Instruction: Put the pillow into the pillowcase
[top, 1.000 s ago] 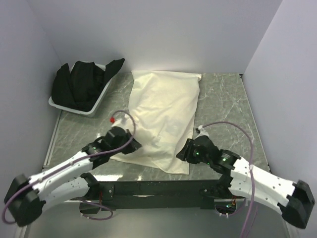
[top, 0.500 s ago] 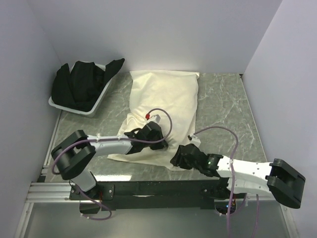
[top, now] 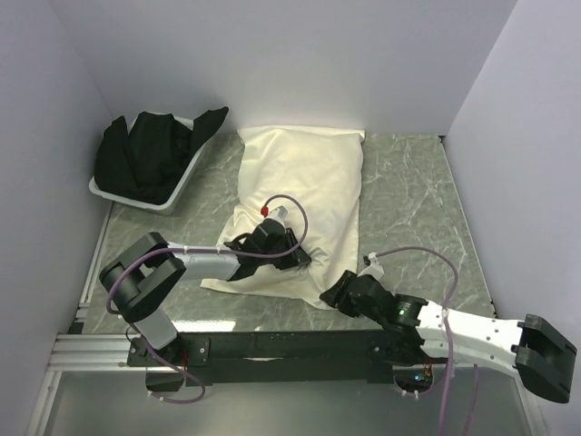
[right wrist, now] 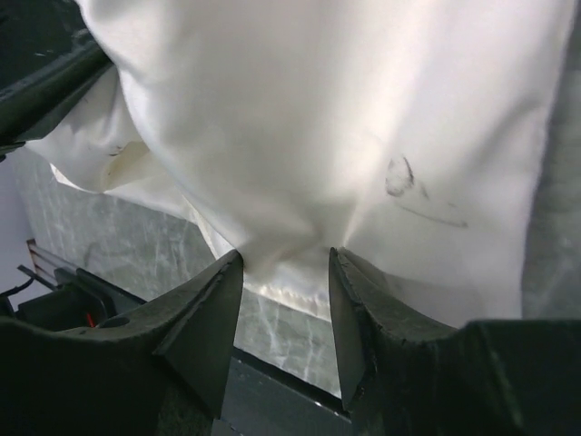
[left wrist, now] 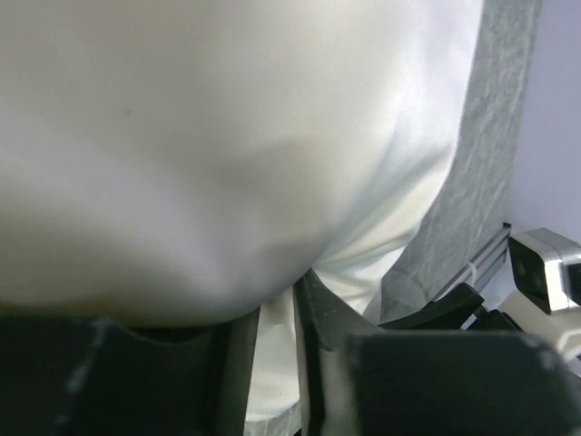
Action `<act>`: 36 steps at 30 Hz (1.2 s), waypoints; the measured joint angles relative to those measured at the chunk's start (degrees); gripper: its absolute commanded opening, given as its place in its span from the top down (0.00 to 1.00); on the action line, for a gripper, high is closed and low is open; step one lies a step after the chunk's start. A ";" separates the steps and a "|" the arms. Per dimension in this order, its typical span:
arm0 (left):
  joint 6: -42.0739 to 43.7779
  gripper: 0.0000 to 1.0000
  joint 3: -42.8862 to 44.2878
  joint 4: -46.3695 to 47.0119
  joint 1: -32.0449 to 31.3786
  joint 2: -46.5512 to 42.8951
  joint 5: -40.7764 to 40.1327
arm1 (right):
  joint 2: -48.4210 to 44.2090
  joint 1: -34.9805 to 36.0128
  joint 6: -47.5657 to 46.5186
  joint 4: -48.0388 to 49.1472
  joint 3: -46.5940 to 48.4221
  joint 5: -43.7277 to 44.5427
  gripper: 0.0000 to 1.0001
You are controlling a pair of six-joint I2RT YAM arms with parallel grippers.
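The pillowcase (top: 304, 177) is a cream sack lying lengthwise on the table, plump at its far end. The pillow does not show directly; a faint dark mark (right wrist: 399, 177) shows through the cloth in the right wrist view. My left gripper (top: 298, 256) lies on the near part of the sack. In the left wrist view it (left wrist: 277, 336) is slightly open around a fold of the pillowcase (left wrist: 227, 136). My right gripper (top: 334, 292) is at the sack's near right corner. In the right wrist view its open tips (right wrist: 284, 263) are around the gathered hem of the pillowcase (right wrist: 318, 118).
A white tray (top: 177, 195) with a bundled black cloth (top: 150, 154) stands at the back left. White walls close in the left, back and right sides. A black rail (top: 272, 345) runs along the near edge of the marble table (top: 408, 191).
My left gripper moved right from the sack's near left edge onto its near middle. My right gripper shifted toward the near edge at the corner. The sack's near end has bunched up.
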 measured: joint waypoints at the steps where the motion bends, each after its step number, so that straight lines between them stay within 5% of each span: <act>1: -0.15 0.60 -0.33 0.83 0.04 -0.04 0.26 | -1.42 0.02 0.31 -1.66 0.00 0.13 0.49; 15: -0.55 0.39 -13.55 4.26 1.81 -13.88 -2.10 | -20.02 0.13 -1.46 -30.40 7.32 5.99 0.48; 30: 1.09 0.35 -12.15 -8.07 2.14 -21.86 -5.22 | 15.87 12.48 -6.05 -22.73 22.58 9.94 0.46; 36: 1.42 0.35 -11.04 -9.94 2.16 -21.77 -5.25 | 21.88 16.09 -4.26 -21.84 22.80 10.51 0.48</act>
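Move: The left fingers are already in the pillowcase's loose near part, its middle roughly 4 cm back from them. The filled body of the case lies about 12 cm ahead and 2 cm left, and the near-left corner some 23 cm left and 6 cm back. For the right hand, low over the near hem, the near-right corner is about 5 cm right and 3 cm back, and the filled body some 20 cm ahead and 8 cm left. With its fingertips in the cloth, the left hand spreads its fingers from about a quarter to two-thirds open and shifts some 7 cm left and slightly back, rising about 3 cm. The right hand, fingers staying half open, swings about 5 cm right and up off the hem. It then comes back about 7 cm left, sinks and draws back towards the near-right corner, rolling some 25 degrees so its left side dips. ##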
